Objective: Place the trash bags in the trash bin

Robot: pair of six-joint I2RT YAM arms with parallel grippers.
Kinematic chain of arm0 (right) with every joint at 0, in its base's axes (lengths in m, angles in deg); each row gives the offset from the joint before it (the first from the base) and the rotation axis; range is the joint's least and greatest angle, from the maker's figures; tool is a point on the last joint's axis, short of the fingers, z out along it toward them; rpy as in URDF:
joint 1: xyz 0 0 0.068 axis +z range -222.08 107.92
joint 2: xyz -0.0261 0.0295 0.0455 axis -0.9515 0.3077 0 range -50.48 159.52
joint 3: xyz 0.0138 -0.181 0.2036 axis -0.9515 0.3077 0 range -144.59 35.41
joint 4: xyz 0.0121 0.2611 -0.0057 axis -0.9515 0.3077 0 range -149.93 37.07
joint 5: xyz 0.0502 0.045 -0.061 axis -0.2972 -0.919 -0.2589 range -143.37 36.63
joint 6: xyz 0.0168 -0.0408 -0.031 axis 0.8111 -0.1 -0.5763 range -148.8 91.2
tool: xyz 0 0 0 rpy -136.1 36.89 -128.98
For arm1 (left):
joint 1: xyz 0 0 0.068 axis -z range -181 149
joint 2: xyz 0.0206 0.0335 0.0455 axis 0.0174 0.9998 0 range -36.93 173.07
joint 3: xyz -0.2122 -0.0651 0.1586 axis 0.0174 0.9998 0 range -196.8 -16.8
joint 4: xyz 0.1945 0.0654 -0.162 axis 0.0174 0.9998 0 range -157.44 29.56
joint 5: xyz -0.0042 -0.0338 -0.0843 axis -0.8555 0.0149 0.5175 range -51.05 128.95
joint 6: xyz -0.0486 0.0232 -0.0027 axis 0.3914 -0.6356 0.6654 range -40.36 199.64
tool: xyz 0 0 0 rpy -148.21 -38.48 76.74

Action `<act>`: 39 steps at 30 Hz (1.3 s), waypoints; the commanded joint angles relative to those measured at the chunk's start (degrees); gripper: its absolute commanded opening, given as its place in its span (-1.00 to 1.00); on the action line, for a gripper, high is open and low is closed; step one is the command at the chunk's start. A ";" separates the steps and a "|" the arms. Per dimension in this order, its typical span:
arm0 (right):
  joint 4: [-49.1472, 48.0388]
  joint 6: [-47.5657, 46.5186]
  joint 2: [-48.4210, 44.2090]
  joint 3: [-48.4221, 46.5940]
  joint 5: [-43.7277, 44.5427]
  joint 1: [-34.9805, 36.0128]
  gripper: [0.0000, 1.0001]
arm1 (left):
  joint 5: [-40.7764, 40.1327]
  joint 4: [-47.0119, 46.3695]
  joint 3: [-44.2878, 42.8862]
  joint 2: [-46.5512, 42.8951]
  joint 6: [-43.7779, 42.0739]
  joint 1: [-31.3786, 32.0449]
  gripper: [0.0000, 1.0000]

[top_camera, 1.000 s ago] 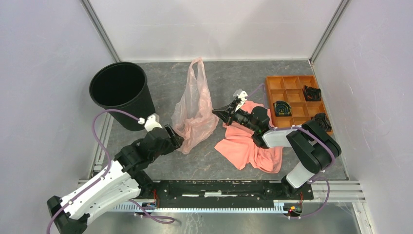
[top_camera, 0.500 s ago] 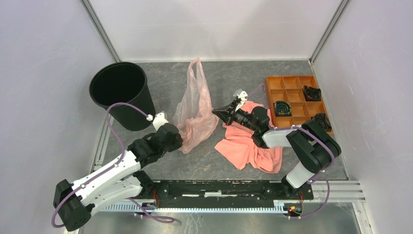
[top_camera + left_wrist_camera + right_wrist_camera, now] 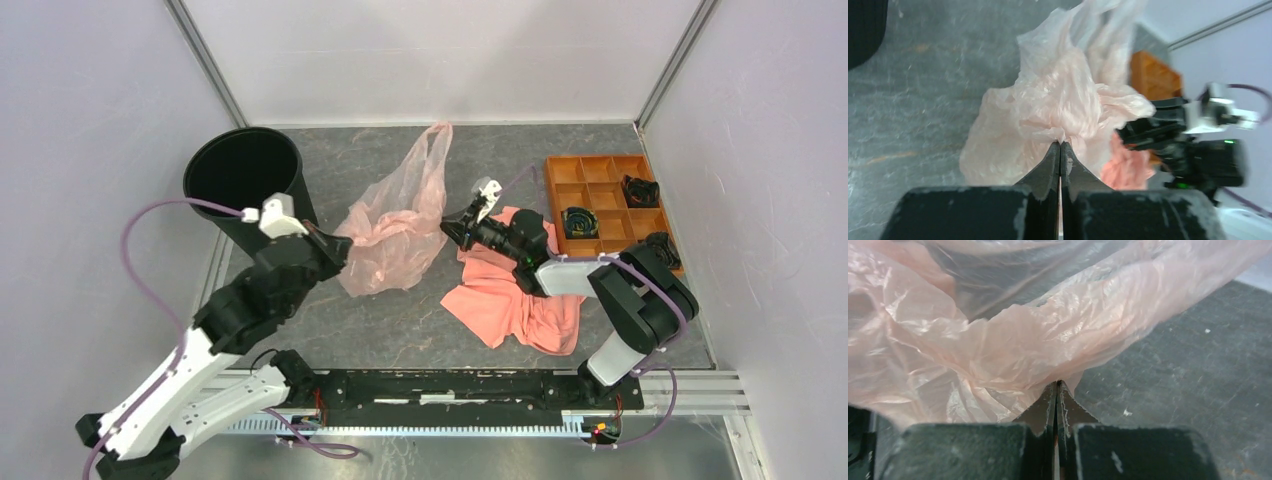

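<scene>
The pale pink trash bag [image 3: 395, 225] is stretched between my two grippers over the middle of the table, its loop handles pointing to the back. My left gripper [image 3: 343, 243] is shut on the bag's left side, just right of the black trash bin [image 3: 243, 180]. In the left wrist view the film of the bag [image 3: 1063, 100] bunches at the closed tips of that gripper [image 3: 1060, 144]. My right gripper [image 3: 447, 230] is shut at the bag's right edge. In the right wrist view the bag's [image 3: 998, 340] creases run into its closed tips [image 3: 1056, 383].
A coral cloth [image 3: 510, 300] lies under the right arm. An orange compartment tray [image 3: 548, 185] with dark small parts stands at the back right. White walls close in the table on three sides. The bin stands at the back left, near the wall.
My left gripper has shut on the bag and risen up and left toward the bin, dragging the bag's left side. The bag's handles have swung right. The right arm has barely moved.
</scene>
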 commanded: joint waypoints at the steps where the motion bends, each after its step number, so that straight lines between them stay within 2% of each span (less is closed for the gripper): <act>1: 10.54 -7.42 1.08 -10.29 0.99 0.51 -0.99 | -3.46 4.18 -6.31 -1.26 -1.28 -0.10 -0.96; 2: 13.08 -7.61 1.21 -11.83 1.25 0.76 -0.89 | -2.96 4.16 -6.42 -1.05 -0.52 -0.10 -0.96; 5: 24.48 -5.09 -0.50 -13.60 9.75 0.83 -0.10 | -2.28 3.02 -5.04 -0.98 2.56 -0.10 -0.96; 6: 29.98 -4.66 -1.63 -14.14 13.70 0.70 0.11 | -2.10 1.84 -4.18 -1.30 3.23 -0.10 -0.96; 12: 55.69 -9.29 -13.24 -16.28 32.24 0.27 0.62 | 0.01 -6.17 0.21 -2.37 4.48 -0.06 -0.96; 15: 62.26 -8.89 -20.11 -15.15 37.03 0.31 0.67 | 0.44 -7.64 1.08 -1.53 4.62 -0.10 -0.96; 17: 62.06 -7.54 -24.35 -12.69 29.96 0.55 0.68 | 1.13 -9.04 2.14 -1.53 4.82 -0.10 -0.96; 19: 57.11 -3.77 -27.94 -8.73 17.82 2.15 0.70 | 2.21 -10.80 3.64 -2.15 4.83 -0.10 -0.96; 21: 51.56 -0.18 -30.50 -5.03 10.87 5.56 0.73 | 2.88 -12.04 5.33 -2.91 5.35 -0.10 -0.96; 22: 50.92 0.57 -31.17 -4.21 10.75 7.69 0.79 | 3.22 -12.46 6.13 -3.38 5.61 -0.10 -0.96; 27: 61.00 -4.43 -32.28 -7.39 24.04 13.79 0.84 | 4.51 -13.65 9.49 -5.64 7.66 -0.08 -0.96; 31: 54.26 -2.48 -32.54 -6.41 20.26 23.01 0.96 | 5.97 -16.41 12.41 -6.60 9.34 -0.10 -0.96; 36: 52.21 -4.24 -30.51 -8.84 35.93 35.21 0.96 | 6.54 -17.20 12.64 -5.19 9.51 -0.10 -0.96; 39: 49.76 -7.47 -27.08 -10.85 40.09 40.70 0.96 | 6.61 -16.40 11.51 -4.59 8.79 -0.10 -0.96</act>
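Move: Both shut hands already hold the trash bag between them. Its middle lies about 7 cm ahead, 7 cm right and 10 cm below the left hand, and roughly 11 cm left, 3 cm back and slightly below the right hand. The trash bin stands some 15 cm ahead and 19 cm left of the left hand, its middle about 12 cm lower. The salmon cloth lies about 19 cm right of the right hand, 5 cm back and 16 cm below. The right fingers let go of the bag's right edge and spread wide after a brief forward push. That hand slides about 9 cm right, turning clockwise, then swings back towards the base by some 18 cm in all and left again round the bag's near right side, fingertips tipping down. The left hand keeps its pinch, jerks up about 5 cm, then sinks below its start, drifting 3 cm right and rolling slightly. ##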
